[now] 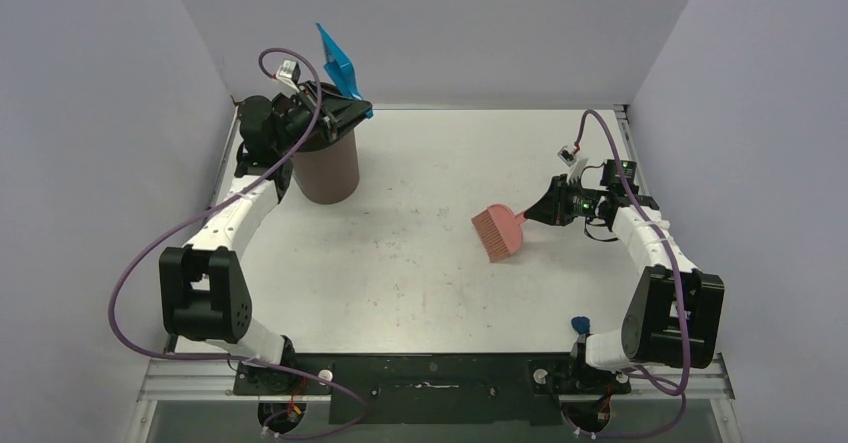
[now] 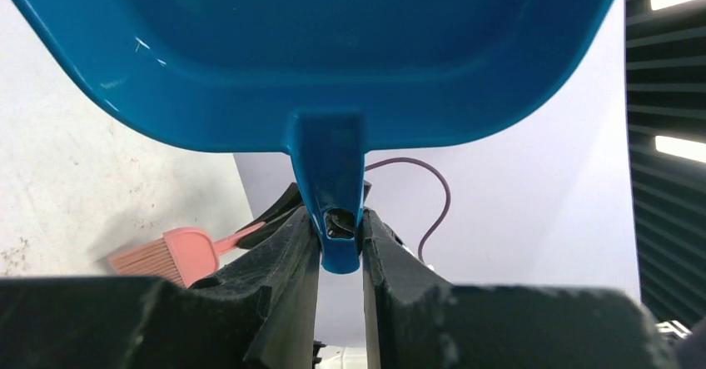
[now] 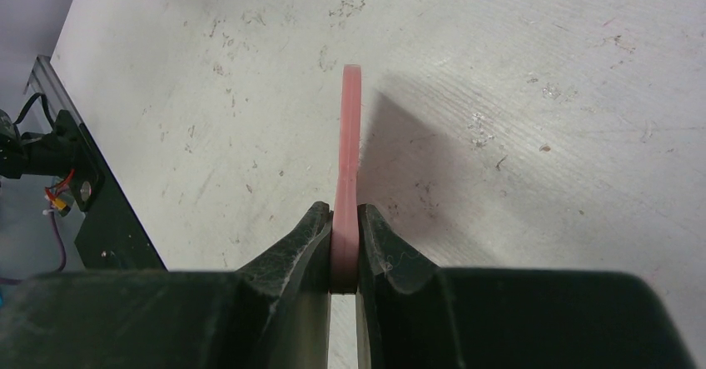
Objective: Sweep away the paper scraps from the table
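Observation:
My left gripper (image 1: 345,105) is shut on the handle of a bright blue dustpan (image 1: 338,61), which stands tipped up steeply over a brown bin (image 1: 327,168) at the back left. In the left wrist view the handle (image 2: 337,219) sits pinched between the pads of that gripper (image 2: 340,248). My right gripper (image 1: 545,211) is shut on the handle of a pink hand brush (image 1: 500,231), low over the white table (image 1: 420,273) right of centre. The right wrist view has the thin pink handle (image 3: 348,136) clamped in that gripper (image 3: 345,248). No paper scraps show on the open tabletop.
A small dark blue bit (image 1: 579,324) lies by the right arm's base at the near edge; I cannot tell whether it is a scrap. Grey walls close in the table on three sides. The black mounting plate (image 1: 430,373) runs along the front.

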`<state>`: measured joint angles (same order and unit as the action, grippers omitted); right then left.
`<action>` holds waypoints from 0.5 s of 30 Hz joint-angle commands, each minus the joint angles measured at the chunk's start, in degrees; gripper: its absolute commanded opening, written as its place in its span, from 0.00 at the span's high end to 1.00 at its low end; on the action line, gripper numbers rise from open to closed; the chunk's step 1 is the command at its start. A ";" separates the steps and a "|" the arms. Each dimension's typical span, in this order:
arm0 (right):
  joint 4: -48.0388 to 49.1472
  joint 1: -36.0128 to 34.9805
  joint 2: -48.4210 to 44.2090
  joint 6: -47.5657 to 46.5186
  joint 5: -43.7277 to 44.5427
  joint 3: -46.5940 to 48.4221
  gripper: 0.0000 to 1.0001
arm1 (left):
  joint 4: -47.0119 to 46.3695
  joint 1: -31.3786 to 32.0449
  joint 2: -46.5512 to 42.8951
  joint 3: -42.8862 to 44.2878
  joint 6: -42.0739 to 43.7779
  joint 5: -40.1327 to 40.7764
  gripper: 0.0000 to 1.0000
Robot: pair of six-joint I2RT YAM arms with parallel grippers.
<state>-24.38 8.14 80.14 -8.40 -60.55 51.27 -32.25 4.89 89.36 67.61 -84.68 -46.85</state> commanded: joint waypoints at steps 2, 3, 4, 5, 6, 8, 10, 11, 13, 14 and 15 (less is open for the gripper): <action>1.18 -0.47 -2.07 -1.84 -0.57 1.55 0.95 | 17.38 3.52 -5.84 3.42 18.65 1.75 1.00; 1.10 -0.49 -2.12 -1.81 -0.61 1.56 0.95 | 24.48 5.23 -6.14 4.72 25.08 2.75 1.00; 1.09 -0.45 -2.22 -1.79 -0.54 1.53 0.95 | 30.07 6.70 -6.24 6.12 29.42 3.87 1.00; 1.09 -0.42 -2.22 -1.86 -0.49 1.48 0.95 | 36.03 8.35 -6.25 7.46 34.08 5.11 1.00; 1.09 -0.49 -2.26 -1.76 -0.43 1.47 0.95 | 40.85 9.96 -6.18 8.53 38.28 6.64 1.00; 1.09 -0.45 -2.22 -1.63 -0.61 1.55 0.95 | 50.03 13.31 -5.99 10.77 46.92 10.36 1.00; 1.01 -0.47 -2.03 -1.45 -1.17 1.56 0.95 | 60.36 17.06 -5.70 13.29 56.06 16.80 1.00; 0.88 -0.48 -1.93 -1.44 -1.44 1.60 0.95 | 64.37 18.82 -5.57 13.98 59.97 20.97 1.00; 0.82 -0.48 -1.83 -1.46 -1.86 1.60 0.95 | 70.12 21.69 -5.22 14.45 65.57 26.88 1.00; 0.79 -0.49 -1.71 -1.30 -2.11 1.64 0.95 | 72.22 22.80 -5.10 14.27 67.28 28.65 1.00; 0.80 -0.42 -1.59 -1.04 -2.63 1.69 0.95 | 73.79 23.77 -4.99 13.85 68.72 29.79 1.00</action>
<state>-24.64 8.14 80.14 -8.47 -60.29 51.27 24.71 25.65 85.45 79.24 -32.58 -28.86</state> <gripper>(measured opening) 0.130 0.201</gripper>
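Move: The left hand holds the dustpan above and just right of the bin's rim; the bin's middle is about 7 cm to its left, 2 cm ahead and 23 cm below. The last blue scrap lies some 31 cm back, 44 cm right and 35 cm down, with the pink brush about 13 cm back, 27 cm right and 27 cm below. From the right hand, the scrap is roughly 20 cm back, 9 cm right and 14 cm down. Bring the left gripper off the bin with the dustpan still pinched by its handle: lower it about 10 cm while drawing it back and to the right some 8 cm each, gathering speed, towards the blue scrap's side of the table. As it goes, roll the wrist some 45 degrees, left side rising, so the fingers tip from nearly level to pointing down to the right. Keep the right hand still, gripping the brush. ##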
